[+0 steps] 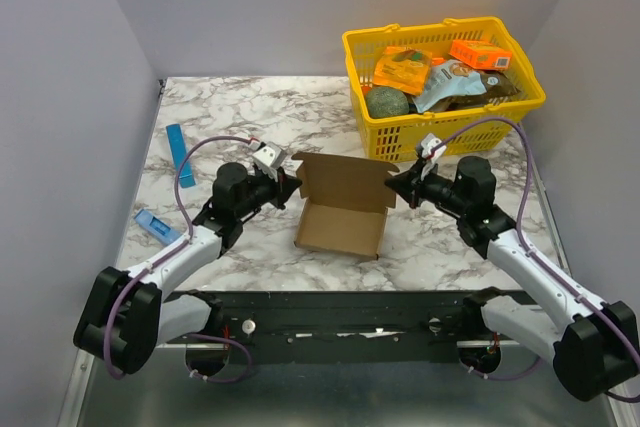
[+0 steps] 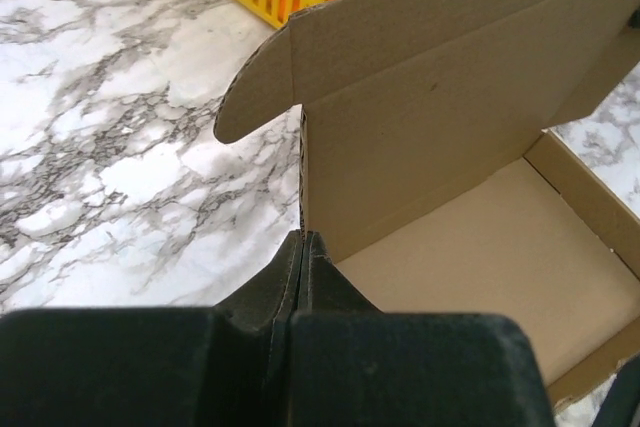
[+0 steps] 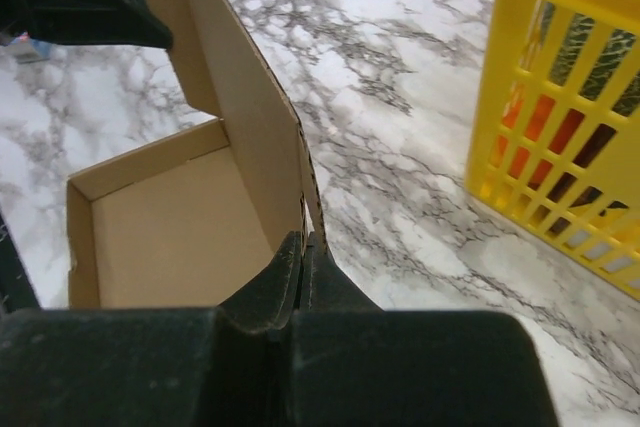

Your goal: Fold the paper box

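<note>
The paper box (image 1: 341,215) is a brown cardboard carton in the middle of the marble table, its tray formed and its lid standing up at the far side. My left gripper (image 1: 291,184) is shut on the lid's left edge, where a rounded flap (image 2: 255,92) sticks out. In the left wrist view the black fingers (image 2: 303,247) pinch the thin cardboard edge (image 2: 302,177), with the tray floor (image 2: 480,277) to the right. On the lid's right edge my right gripper (image 1: 393,183) is shut too. Its fingers (image 3: 305,252) clamp that side (image 3: 255,137) beside the open tray (image 3: 170,237).
A yellow basket (image 1: 442,105) (image 3: 560,97) with orange packets and other goods stands at the back right, close behind the right gripper. A thin blue strip (image 1: 177,144) and a small blue object (image 1: 155,224) lie on the left of the table.
</note>
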You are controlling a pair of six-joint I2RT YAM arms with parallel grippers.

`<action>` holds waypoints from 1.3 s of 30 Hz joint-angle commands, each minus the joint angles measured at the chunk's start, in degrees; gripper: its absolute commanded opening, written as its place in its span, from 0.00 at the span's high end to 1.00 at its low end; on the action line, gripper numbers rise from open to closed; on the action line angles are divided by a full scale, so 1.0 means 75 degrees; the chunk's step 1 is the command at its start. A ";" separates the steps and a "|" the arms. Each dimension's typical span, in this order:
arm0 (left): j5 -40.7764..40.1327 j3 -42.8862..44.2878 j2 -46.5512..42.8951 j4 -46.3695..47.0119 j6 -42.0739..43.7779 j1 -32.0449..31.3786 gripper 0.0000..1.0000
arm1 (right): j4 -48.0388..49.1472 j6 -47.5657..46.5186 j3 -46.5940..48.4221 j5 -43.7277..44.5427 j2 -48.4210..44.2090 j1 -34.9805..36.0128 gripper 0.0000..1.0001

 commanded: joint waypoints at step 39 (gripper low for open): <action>-0.7584 -0.2026 0.1568 0.4935 -0.0243 -0.4591 1.00 | 0.5015 0.2357 -0.2951 0.7454 0.0691 0.2655 0.94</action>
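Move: Both hands already have the side edges of the paper box's raised lid at their shut fingertips. From the left hand the tray's middle lies some 10 cm to the right, 5 cm back and 7 cm down; the lid's front flap is about 10 cm right, 2 cm ahead and 6 cm up. From the right hand the tray's middle is roughly 11 cm left, 6 cm back and 8 cm down; the yellow basket's middle stands about 23 cm ahead and 13 cm right. Downward together and to the right go both hands, staying shut at the lid's side edges. The left sinks about 4 cm while drawing back nearly as far, swinging counter-clockwise some 20 degrees and tipping up slightly; the right sinks about 6 cm, going forward 3 cm and then partly back, and swings clockwise by over 30 degrees. ##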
